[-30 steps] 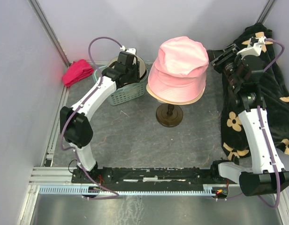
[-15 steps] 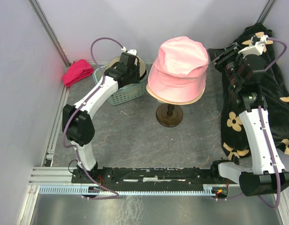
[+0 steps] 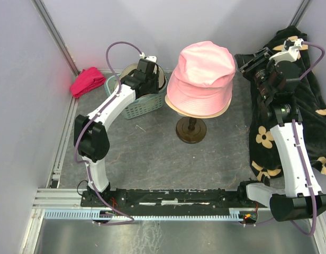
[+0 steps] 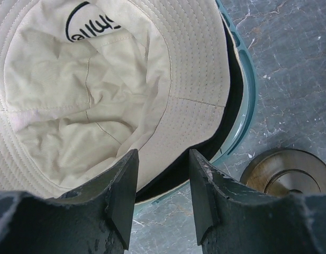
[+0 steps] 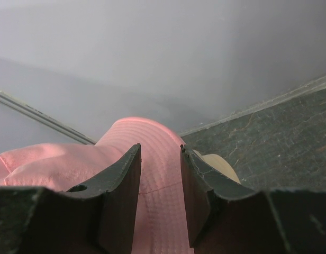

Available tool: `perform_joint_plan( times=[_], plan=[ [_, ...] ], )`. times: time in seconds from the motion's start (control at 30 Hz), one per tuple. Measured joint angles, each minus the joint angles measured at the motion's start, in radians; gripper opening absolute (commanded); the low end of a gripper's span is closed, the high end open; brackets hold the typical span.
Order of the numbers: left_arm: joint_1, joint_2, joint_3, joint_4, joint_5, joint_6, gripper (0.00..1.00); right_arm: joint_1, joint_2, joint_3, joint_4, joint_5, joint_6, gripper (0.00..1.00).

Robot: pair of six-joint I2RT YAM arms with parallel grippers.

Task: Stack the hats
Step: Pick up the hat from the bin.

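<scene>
A pink hat (image 3: 204,74) sits on top of a cream hat (image 3: 197,112) on a wooden stand (image 3: 191,131) in the middle of the table. Another cream hat (image 4: 94,90) lies upside down in a teal basket (image 4: 248,100), with a black hat (image 4: 229,114) showing as a dark band under it. My left gripper (image 3: 151,78) hangs open just above that basket's right rim (image 4: 163,188), nothing between its fingers. My right gripper (image 3: 246,62) is open beside the pink hat's right side; the pink brim (image 5: 159,174) shows beyond its gap (image 5: 160,182).
A large black cloth with beige flowers (image 3: 311,100) lies under and behind the right arm. A small magenta cloth (image 3: 88,82) is in the back left corner. Grey walls close in the back and both sides.
The left arm has shifted slightly right and farther over the basket. The right wrist has barely moved. Both grippers keep the same opening.
</scene>
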Motion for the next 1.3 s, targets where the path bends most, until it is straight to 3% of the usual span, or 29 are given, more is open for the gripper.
perform_joint_plan(
  times=[0.93, 1.3],
  plan=[
    [0.019, -0.031, -0.067, 0.05, 0.026, 0.008, 0.48, 0.0, 0.04, 0.001, 0.013, 0.0, -0.006, 0.44],
    [0.035, -0.035, -0.083, 0.042, 0.069, 0.009, 0.09, 0.0, 0.045, 0.001, 0.019, 0.005, -0.006, 0.44]
  ],
)
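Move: The cream hat lies brim up in the bin, its middle about 8 cm left of the left hand, some 5 cm ahead and 4 cm lower, with its near-right brim already at the half-open fingers. The bin's middle is roughly 7 cm left, 4 cm ahead and 12 cm down; the pink hat on the stand sits around 15 cm right, 9 cm back and 17 cm higher. From the right hand the cream hat is about 37 cm left, 12 cm ahead and 28 cm below. The left hand nearly holds its place at the near-right brim of the cream hat, easing only about 1 cm left and 1 cm down with hardly any wrist turn, and then its fingers close from half open to almost shut across the brim's edge to pinch it. Meanwhile the empty right hand, fingers still parted and pointing forward, creeps about 1.5 cm forward and 1 cm down alongside the pink hat. ##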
